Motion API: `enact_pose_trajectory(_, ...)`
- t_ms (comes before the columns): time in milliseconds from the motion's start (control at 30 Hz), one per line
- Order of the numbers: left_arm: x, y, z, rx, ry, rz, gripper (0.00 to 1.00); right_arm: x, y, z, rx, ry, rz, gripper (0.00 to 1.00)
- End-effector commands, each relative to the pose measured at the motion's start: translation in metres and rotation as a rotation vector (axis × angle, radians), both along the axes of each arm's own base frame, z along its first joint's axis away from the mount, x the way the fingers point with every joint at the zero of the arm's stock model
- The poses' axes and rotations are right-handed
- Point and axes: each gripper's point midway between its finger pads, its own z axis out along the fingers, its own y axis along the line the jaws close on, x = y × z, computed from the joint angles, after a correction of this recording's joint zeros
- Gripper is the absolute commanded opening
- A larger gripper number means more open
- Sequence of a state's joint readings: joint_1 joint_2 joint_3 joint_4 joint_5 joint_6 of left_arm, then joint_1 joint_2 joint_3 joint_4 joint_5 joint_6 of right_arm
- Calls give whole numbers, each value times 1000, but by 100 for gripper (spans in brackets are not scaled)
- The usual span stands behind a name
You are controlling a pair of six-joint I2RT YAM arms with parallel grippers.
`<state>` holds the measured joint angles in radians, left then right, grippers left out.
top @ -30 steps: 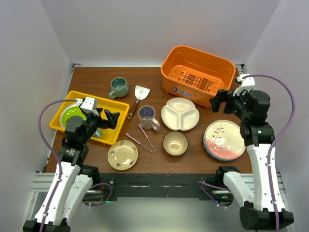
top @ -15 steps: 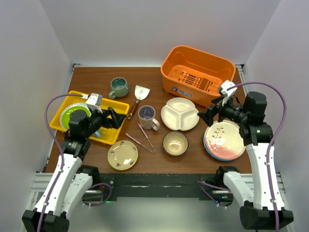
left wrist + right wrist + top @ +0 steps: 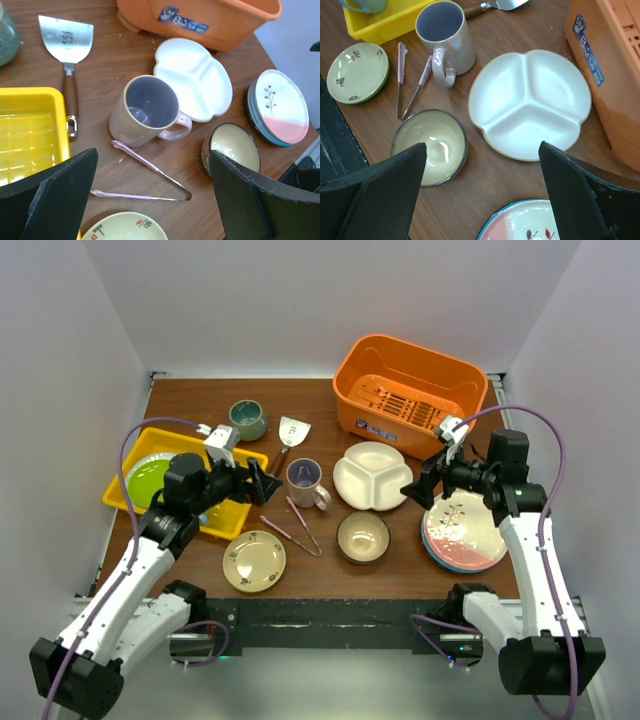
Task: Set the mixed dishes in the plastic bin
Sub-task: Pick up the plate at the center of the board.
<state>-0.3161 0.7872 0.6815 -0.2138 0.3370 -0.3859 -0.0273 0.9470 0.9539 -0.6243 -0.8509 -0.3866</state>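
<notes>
The orange plastic bin stands at the back right with no dishes inside. In front of it lie the white divided plate, a lavender mug, a bronze bowl, a cream plate and a pink floral plate. A teal mug sits further back. A lime-green plate rests in the yellow tray. My left gripper hangs open above the tongs, close to the lavender mug. My right gripper is open over the table between the pink floral plate and the divided plate.
A metal spatula lies between the teal mug and the lavender mug. Thin pink tongs lie beside the cream plate. Side walls close in the table on the left and right.
Both arms have reached inward and lower: the left gripper moved right from the yellow tray toward the lavender mug, the right gripper moved left and down toward the divided plate. Nothing was taken hold of.
</notes>
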Motion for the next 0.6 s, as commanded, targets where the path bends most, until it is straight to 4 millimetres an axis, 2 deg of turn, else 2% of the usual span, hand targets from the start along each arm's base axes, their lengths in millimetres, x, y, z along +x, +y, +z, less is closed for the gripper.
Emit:
enact_pose_trajectory(0,9,-14,17,32,-26,41,97,5,3,-1,5,-39,46,98)
enact_pose_trajectory(200,9,-43,16,129,-26,44,97,22,-10,-17,-56,3,-33,98)
enact_pose_trajectory(367,7,-63,6,190,-29,16,96,35,-29,-30,-157,20,-102,98)
enact_pose_trajectory(467,6,-71,0,211,-32,-4,96,36,-31,-40,-190,55,-85,96)
enact_pose_trajectory(567,5,-76,-4,224,-38,-19,96,34,-26,-52,-194,79,-10,91)
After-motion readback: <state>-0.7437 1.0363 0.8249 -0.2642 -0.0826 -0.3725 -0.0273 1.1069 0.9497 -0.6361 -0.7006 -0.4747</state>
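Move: The white divided plate in the middle of the board lies about 12 cm ahead of the right hand, 8 cm to its left and 21 cm below. From that hand the cream bowl stands about 9 cm left and 4 cm back, the stacked plates some 14 cm right and nearly level, the orange bin roughly 30 cm ahead. From the left hand the plate is about 12 cm ahead and 25 cm right, with the mug between, some 10 cm ahead and 8 cm right. The right hand, wide open, sinks about 5 cm towards the right-hand side of the white plate, starting straight down and then also easing some 3 cm forward and a little less to the right, its wrist tipping slightly. Meanwhile the left hand, also open and empty, sweeps about 7 cm right towards the mug and the plate beyond, dipping a couple of centimetres late on and rolling its left side up some 10 to 15 degrees. ##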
